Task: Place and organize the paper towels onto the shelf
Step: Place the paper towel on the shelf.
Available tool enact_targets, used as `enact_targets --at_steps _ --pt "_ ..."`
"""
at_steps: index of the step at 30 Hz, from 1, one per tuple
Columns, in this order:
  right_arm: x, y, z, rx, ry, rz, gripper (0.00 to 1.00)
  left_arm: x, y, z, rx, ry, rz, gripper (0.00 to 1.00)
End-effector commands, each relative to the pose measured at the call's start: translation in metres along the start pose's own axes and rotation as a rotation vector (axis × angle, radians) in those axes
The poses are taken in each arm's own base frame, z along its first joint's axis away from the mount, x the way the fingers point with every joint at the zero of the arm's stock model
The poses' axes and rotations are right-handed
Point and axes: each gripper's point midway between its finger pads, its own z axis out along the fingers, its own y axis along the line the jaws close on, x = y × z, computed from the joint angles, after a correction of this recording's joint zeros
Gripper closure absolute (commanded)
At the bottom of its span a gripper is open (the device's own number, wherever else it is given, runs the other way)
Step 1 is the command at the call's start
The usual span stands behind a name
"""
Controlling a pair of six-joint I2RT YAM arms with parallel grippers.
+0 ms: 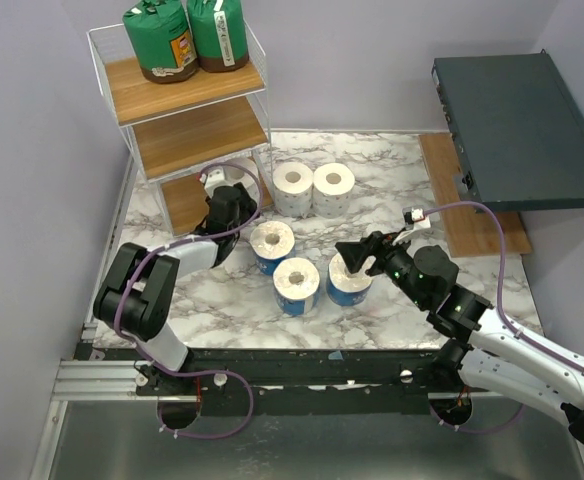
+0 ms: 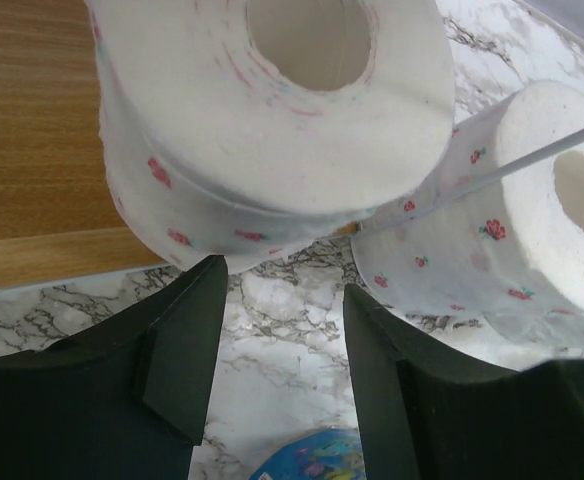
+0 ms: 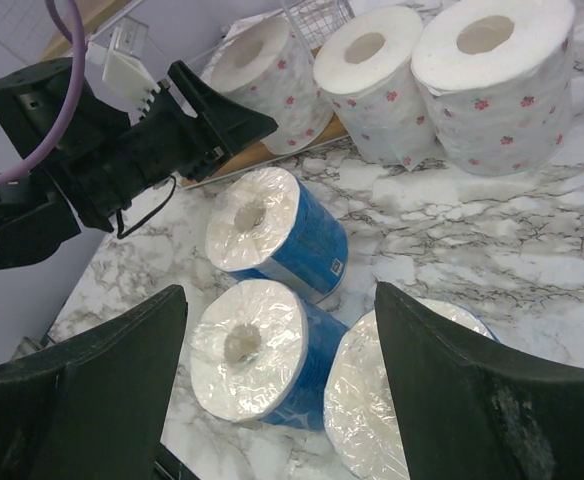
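Note:
The shelf [image 1: 200, 137] of white wire and wood stands at the back left with two green-wrapped paper towels [image 1: 184, 37] on its top board. My left gripper [image 1: 228, 196] is open and empty at the bottom board. Just beyond its fingers [image 2: 190, 330] sits a flowered white roll [image 2: 272, 110] on that board [image 2: 32, 150]. Two more white rolls [image 1: 313, 187] stand on the marble beside the shelf. Three blue-wrapped rolls [image 1: 296, 284] stand mid-table. My right gripper [image 1: 358, 256] hangs open over the rightmost one [image 3: 412, 400], with nothing held.
A dark grey flat box [image 1: 522, 130] lies at the back right, over a wooden board [image 1: 477, 225]. A thin shelf wire [image 2: 532, 160] crosses in front of the nearest loose white roll [image 2: 532, 230]. Walls close in the table at the left and back.

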Motion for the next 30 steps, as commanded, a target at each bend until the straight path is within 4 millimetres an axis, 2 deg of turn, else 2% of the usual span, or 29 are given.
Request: enact_targets --at_steps 1,7,13,19,23,28,29,30 --pt "0.003 -0.009 -0.001 0.037 0.002 -0.021 0.21 -0.021 -0.018 -0.017 0.103 -0.066 -0.01 0.45" --pt "-0.003 -0.009 0.0 0.051 -0.008 -0.025 0.21 -0.034 -0.025 -0.046 0.153 -0.098 -0.018 0.38" --pt "-0.007 -0.012 0.007 0.101 -0.007 0.009 0.21 -0.045 -0.039 -0.094 0.197 -0.134 -0.018 0.33" --pt "0.007 -0.025 0.025 0.245 0.094 0.016 0.2 -0.031 -0.04 -0.149 0.195 -0.132 -0.003 0.31" --pt "0.012 -0.031 0.039 0.334 0.152 0.005 0.19 -0.027 -0.027 -0.18 0.167 -0.128 -0.004 0.3" --pt "0.013 -0.031 0.053 0.382 0.179 0.016 0.17 -0.026 0.014 -0.212 0.055 -0.117 -0.002 0.27" --pt "0.014 -0.031 0.056 0.387 0.183 0.02 0.17 -0.026 0.02 -0.217 0.041 -0.118 -0.003 0.24" --pt "0.014 -0.03 0.058 0.389 0.182 0.029 0.17 -0.026 0.027 -0.222 0.029 -0.119 -0.012 0.14"
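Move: The white paper towel roll already standing on the lowest shelf is some 7 cm straight ahead of the left hand, at about its height. From that hand, the rear-left white roll is 12 cm to the right and 4 ahead, and the nearest blue-wrapped roll 10 cm back and 7 right, both slightly lower. For the right hand, the right-hand white roll lies about 20 cm ahead, 3 left and 17 lower; a blue-wrapped roll sits almost directly below. The shelved white roll is left behind as the left hand draws straight back from it, then climbs too, ending about 17 cm back and 13 cm higher, fingers tipping up some 15 degrees and opening wider. Slightly later the right hand, open and empty, sets off about 5 cm forward, sinking a little towards the right-hand white roll and tipping its fingers down. ##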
